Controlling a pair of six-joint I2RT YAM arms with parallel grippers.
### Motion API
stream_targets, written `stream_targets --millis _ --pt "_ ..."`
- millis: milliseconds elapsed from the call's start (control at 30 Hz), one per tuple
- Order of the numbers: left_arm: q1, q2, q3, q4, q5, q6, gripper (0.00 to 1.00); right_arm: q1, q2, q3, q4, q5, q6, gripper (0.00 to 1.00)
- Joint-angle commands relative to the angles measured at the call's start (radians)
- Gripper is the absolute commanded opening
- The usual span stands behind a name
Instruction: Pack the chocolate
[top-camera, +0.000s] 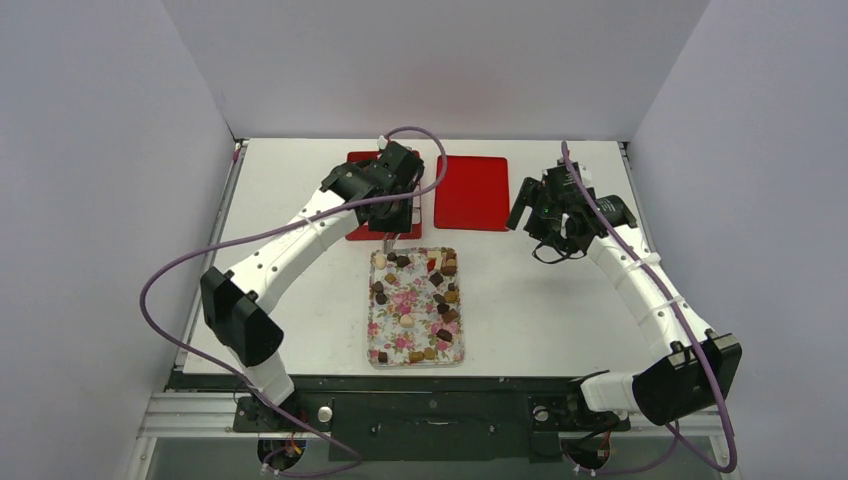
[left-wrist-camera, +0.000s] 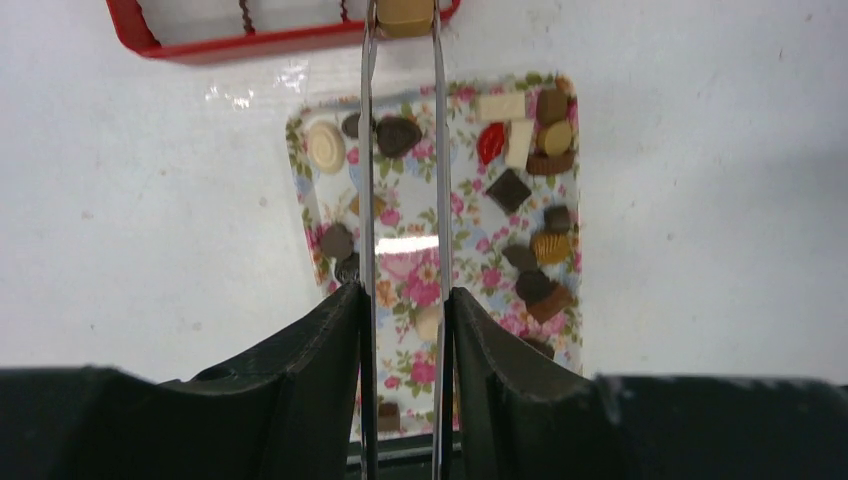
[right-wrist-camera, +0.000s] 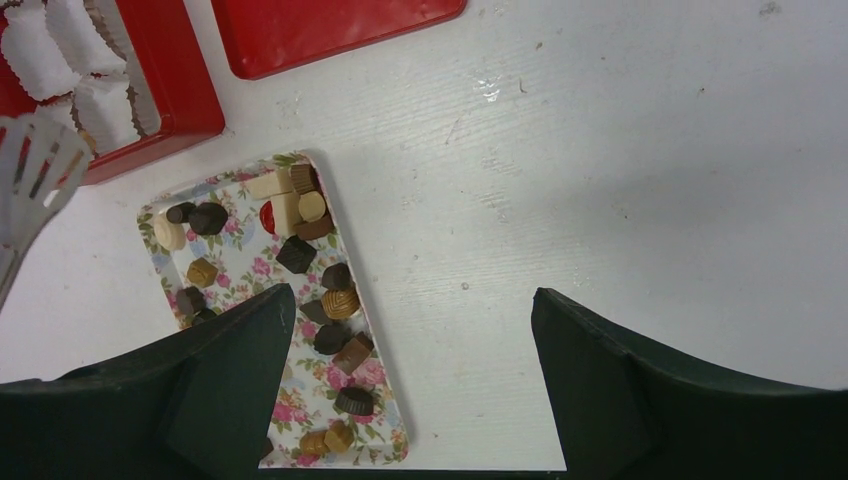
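Several loose chocolate pieces (top-camera: 441, 290) (right-wrist-camera: 296, 253), dark, tan and cream with one red, lie on a floral tray (top-camera: 392, 330) (left-wrist-camera: 470, 255). My left gripper (left-wrist-camera: 405, 295) is shut on a pair of thin metal tongs (left-wrist-camera: 367, 150) (top-camera: 388, 241). The tongs pinch one tan chocolate (left-wrist-camera: 405, 14) at their tip, by the near rim of the red box (left-wrist-camera: 215, 48) (top-camera: 362, 232), which is lined with white paper cups (right-wrist-camera: 95, 100). My right gripper (right-wrist-camera: 410, 300) (top-camera: 530, 215) hangs open over bare table to the right of the tray, holding nothing.
A flat red lid (top-camera: 471, 192) (right-wrist-camera: 330, 30) lies beside the box at the back. White walls close in the table on three sides. The left arm's purple cable loops above the box.
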Motion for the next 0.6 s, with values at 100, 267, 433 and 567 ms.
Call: stream_targets --millis 100,267,433,567 --pt "0.1 0.157 0.201 0.126 -0.013 0.064 0.32 -0.007 -0.024 0.053 -0.023 0.001 -0.013 0.83" --pt "0.159 0.269 0.296 0.168 -0.015 0.084 0.32 -0.007 -0.03 0.061 -0.044 0.0 -0.015 0.84" --pt "0.192 0.359 0.383 0.212 -0.008 0.104 0.32 -0.008 -0.036 0.077 -0.066 0.004 -0.019 0.83" --pt "0.205 0.438 0.468 0.215 0.007 0.108 0.32 -0.008 -0.039 0.076 -0.071 0.009 -0.02 0.84"
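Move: The left hand holds the tongs, a chocolate square between their tips. The box's empty back-right cup lies about 30 cm ahead, 3 cm right and 19 cm below. Level with that cup, the filled back-middle cup is some 7 cm to its left. The red lid is 25 cm ahead and 20 cm right of the hand; the tray's middle is 6 cm back and 5 cm right. From the right hand the back-right cup lies roughly 30 cm ahead, 27 cm left and 18 cm below. Forward and fast, about 15 cm, the left hand carries the pinched chocolate past the box's near wall and over its right-hand column towards the back-right cup. It runs level at first, then sinks some 3 cm in the later half, turning slightly counter-clockwise while the fingers keep their hold on the tongs. ##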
